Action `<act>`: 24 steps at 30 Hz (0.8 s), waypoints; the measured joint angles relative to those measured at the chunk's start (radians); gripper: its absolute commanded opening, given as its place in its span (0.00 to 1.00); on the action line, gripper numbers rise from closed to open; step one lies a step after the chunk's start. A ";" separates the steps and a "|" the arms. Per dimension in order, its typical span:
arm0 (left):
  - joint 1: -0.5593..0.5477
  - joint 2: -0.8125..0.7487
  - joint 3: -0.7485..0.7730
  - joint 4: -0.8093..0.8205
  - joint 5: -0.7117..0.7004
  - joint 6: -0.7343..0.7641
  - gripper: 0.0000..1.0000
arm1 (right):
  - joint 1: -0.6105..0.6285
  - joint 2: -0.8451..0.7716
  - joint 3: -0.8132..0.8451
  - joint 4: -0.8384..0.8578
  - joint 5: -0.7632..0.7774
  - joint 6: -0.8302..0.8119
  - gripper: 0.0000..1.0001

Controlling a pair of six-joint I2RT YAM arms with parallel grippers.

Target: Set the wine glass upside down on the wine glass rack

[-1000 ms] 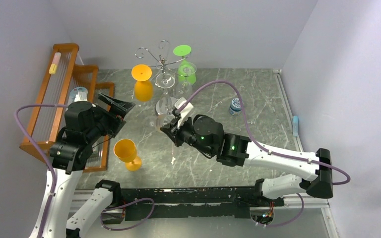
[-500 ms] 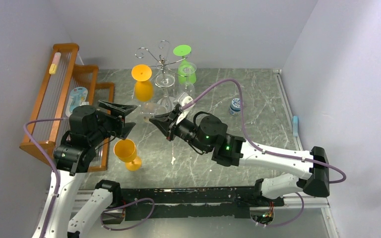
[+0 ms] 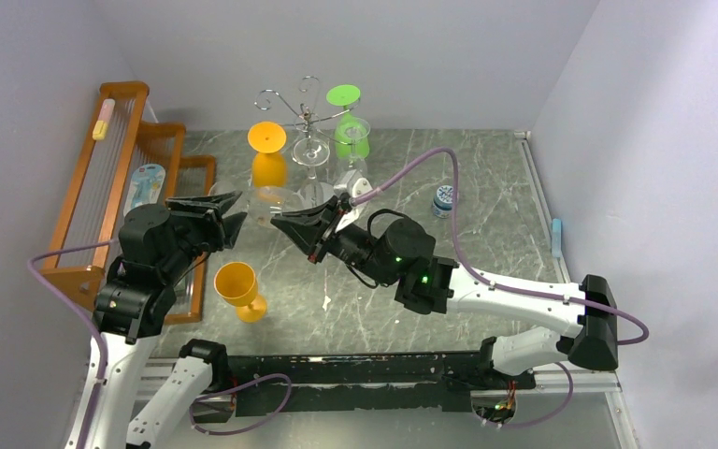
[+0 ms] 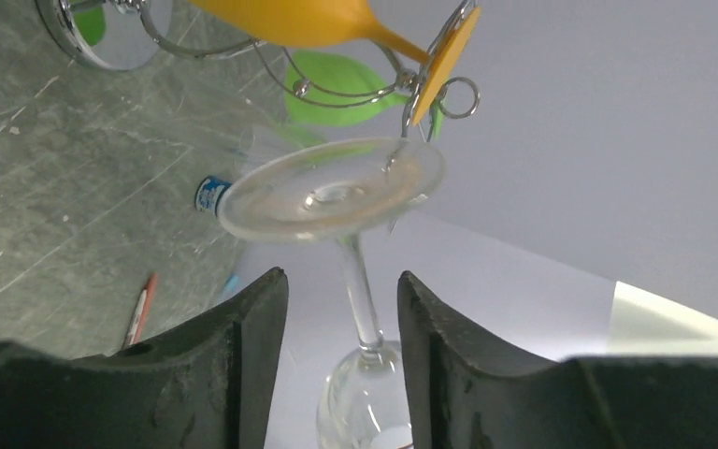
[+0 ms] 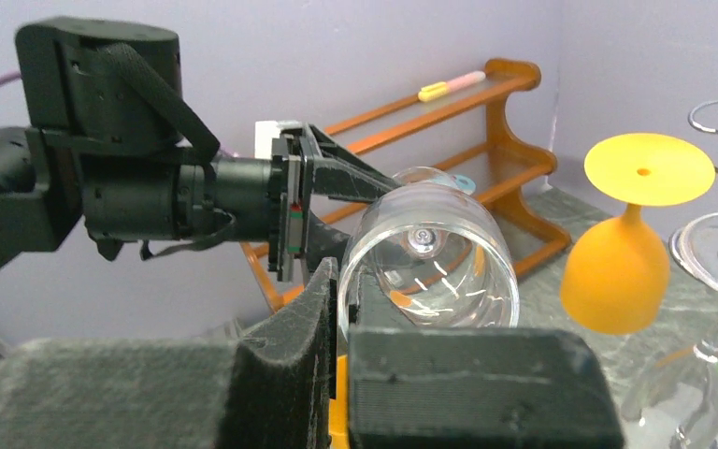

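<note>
A clear wine glass [image 3: 266, 198] hangs sideways in the air between my two grippers. My right gripper [image 5: 341, 281] is shut on the rim of its bowl [image 5: 430, 253], one finger inside and one outside. My left gripper [image 4: 341, 281] is open, with the stem [image 4: 360, 299] between its fingers and a gap on each side; the foot [image 4: 332, 192] lies beyond the fingertips. The wine glass rack [image 3: 304, 117] stands at the back, its disc base [image 4: 112, 33] on the table. An orange glass [image 3: 268, 154], a green glass [image 3: 348, 117] and a clear one [image 3: 310, 150] hang upside down from its wire arms.
An orange-brown wooden rack [image 3: 112, 168] fills the left side, right behind my left arm. A yellow goblet [image 3: 236, 285] stands upright on the table near the front left. A small blue-and-white bottle [image 3: 444, 199] sits to the right, and a pencil [image 4: 140, 309] lies on the marble.
My right gripper has carried the clear glass left toward the left gripper. My left gripper has swung up to meet it and narrowed its jaws around the stem.
</note>
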 measured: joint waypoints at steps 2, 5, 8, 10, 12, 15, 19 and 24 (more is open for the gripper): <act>0.000 0.000 0.000 0.002 -0.019 -0.018 0.44 | 0.000 0.002 0.000 0.022 -0.002 0.011 0.00; 0.000 0.001 -0.001 0.023 -0.032 -0.041 0.41 | 0.000 0.007 -0.003 0.048 -0.012 0.029 0.00; 0.000 0.010 -0.001 0.049 -0.040 -0.053 0.34 | 0.000 0.008 -0.016 0.060 -0.023 0.044 0.00; 0.000 0.020 0.000 0.053 -0.047 -0.055 0.30 | 0.000 0.008 -0.021 0.065 -0.023 0.052 0.00; 0.000 0.029 0.004 0.053 -0.054 -0.058 0.26 | -0.001 0.008 -0.025 0.076 -0.023 0.056 0.00; 0.000 0.029 0.005 0.063 -0.063 -0.063 0.16 | -0.001 0.008 -0.028 0.092 -0.023 0.059 0.00; 0.000 0.029 0.007 0.084 -0.079 -0.077 0.05 | -0.001 0.008 -0.042 0.109 -0.025 0.063 0.00; 0.000 0.029 0.009 0.097 -0.090 -0.069 0.05 | -0.002 0.007 -0.052 0.115 -0.027 0.085 0.10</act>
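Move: Just beyond the open left fingers, about 3 cm ahead, 1 cm left and 1 cm up, is the stem of the wine glass held sideways, foot to the left. From the right hand, which holds the bowl, that stem is roughly 9 cm left and 6 cm ahead, about level. The hanging orange glass lies 12 cm ahead of the left hand, 5 cm right and slightly lower; the standing orange glass, 8 cm back, 1 cm left and 26 cm below. Reaching forward and up by about 3 cm in all, with a slight drift left, the left hand brings its half-open fingers around the wine glass's stem close to the foot and shuts them on it, one pad above and one below. The right hand keeps its pinch on the bowl's rim and nearly stays in place, tilting some 5 degrees. ##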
